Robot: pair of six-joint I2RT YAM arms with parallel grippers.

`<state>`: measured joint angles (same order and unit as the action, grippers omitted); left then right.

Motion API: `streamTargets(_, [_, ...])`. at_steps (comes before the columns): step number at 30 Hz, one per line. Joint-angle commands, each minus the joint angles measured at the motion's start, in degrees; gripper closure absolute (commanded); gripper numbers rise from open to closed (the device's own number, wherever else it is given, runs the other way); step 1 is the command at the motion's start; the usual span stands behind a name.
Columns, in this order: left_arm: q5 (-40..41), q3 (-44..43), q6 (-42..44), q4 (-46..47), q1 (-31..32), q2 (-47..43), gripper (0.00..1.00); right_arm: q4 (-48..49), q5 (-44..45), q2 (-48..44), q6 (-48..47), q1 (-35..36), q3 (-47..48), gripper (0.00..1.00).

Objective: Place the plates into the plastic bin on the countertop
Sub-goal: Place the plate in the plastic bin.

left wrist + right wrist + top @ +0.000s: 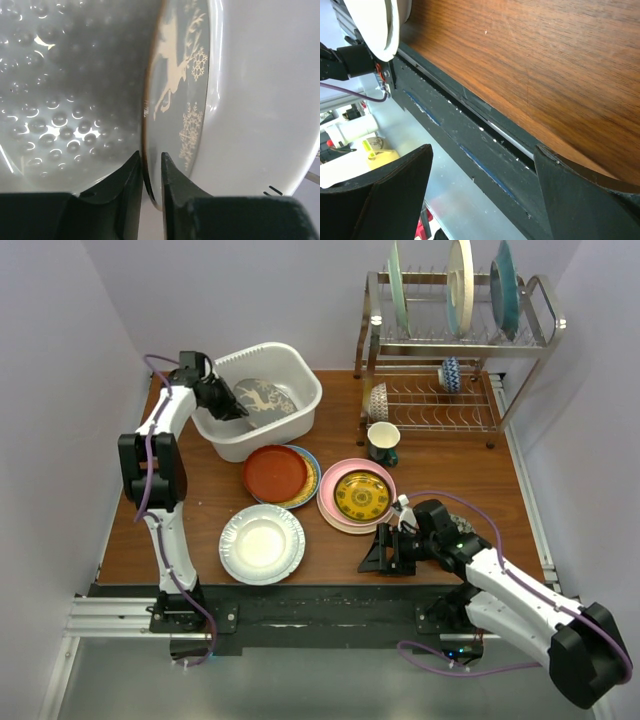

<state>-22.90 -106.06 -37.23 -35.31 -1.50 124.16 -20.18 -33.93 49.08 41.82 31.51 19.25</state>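
Note:
A grey plate with a white deer pattern (262,400) (175,100) stands tilted on edge inside the white plastic bin (300,410) (260,100). My left gripper (235,405) (150,165) reaches into the bin with its jaws on either side of this plate's rim. One finger lies against the plate's back, and a narrow gap shows at the other. Further plates lie on the countertop (450,470): a red-brown plate (274,470), a gold-centred plate (362,496) on a pink plate (335,515), and a white plate (262,543). My right gripper (385,552) (484,149) hangs open and empty over the front edge.
A steel dish rack (455,340) at the back right holds three upright plates (460,280) and two small bowls (378,400). A dark green mug (383,443) stands in front of the rack. The right wrist view shows the countertop (530,50) edge and a white plate (380,30).

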Motion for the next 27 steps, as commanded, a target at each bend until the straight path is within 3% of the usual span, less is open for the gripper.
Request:
streamTargets(1, [-3.91, -3.71, 1.73, 1.21, -0.44, -0.94, 0.72, -0.03, 0.36, -0.82, -0.69, 0.31, 0.62, 0.14])
streamTargets(8, [-0.58, -4.07, 3.13, -2.21, -0.52, -1.28, 0.44, -0.73, 0.71, -1.53, -0.69, 0.31, 0.79, 0.14])
streamTargets(17, [3.73, -5.82, 3.31, -6.17, -0.70, -3.92, 0.21, -1.17, 0.71, -2.23, -0.69, 0.31, 0.97, 0.14])
streamTargets(20, [4.70, -7.58, 3.40, -7.75, -0.70, -4.89, 0.15, -1.26, 0.62, -2.50, -0.78, 0.31, 0.88, 0.14])
streamTargets(27, [3.48, -10.83, 3.40, -8.20, -0.53, -10.86, 0.13, -2.14, 1.06, -3.55, -0.87, 0.22, 1.41, 0.14])
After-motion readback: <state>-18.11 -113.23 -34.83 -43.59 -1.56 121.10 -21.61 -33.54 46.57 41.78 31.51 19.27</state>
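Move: The grey reindeer plate is already down in the white bin, its rim still between the left fingertips, its middle about 5 cm right of them, 4 cm ahead and 3 cm below. The bin floor's middle is some 4 cm right and 1 cm ahead, about 5 cm below. The brown plate lies outside, roughly 15 cm back and 8 cm right, about 4 cm lower. From the idle right hand the grey plate is about 40 cm ahead and 27 cm left, near its height. The grey plate is let go inside the bin: the left fingers spread from a narrow gap to nearly wide open and come free of its rim while the hand almost stays put, easing only a centimetre or so back and left. Then the hand lifts straight up about 5 cm, off the plate, with the wrist barely turning. ##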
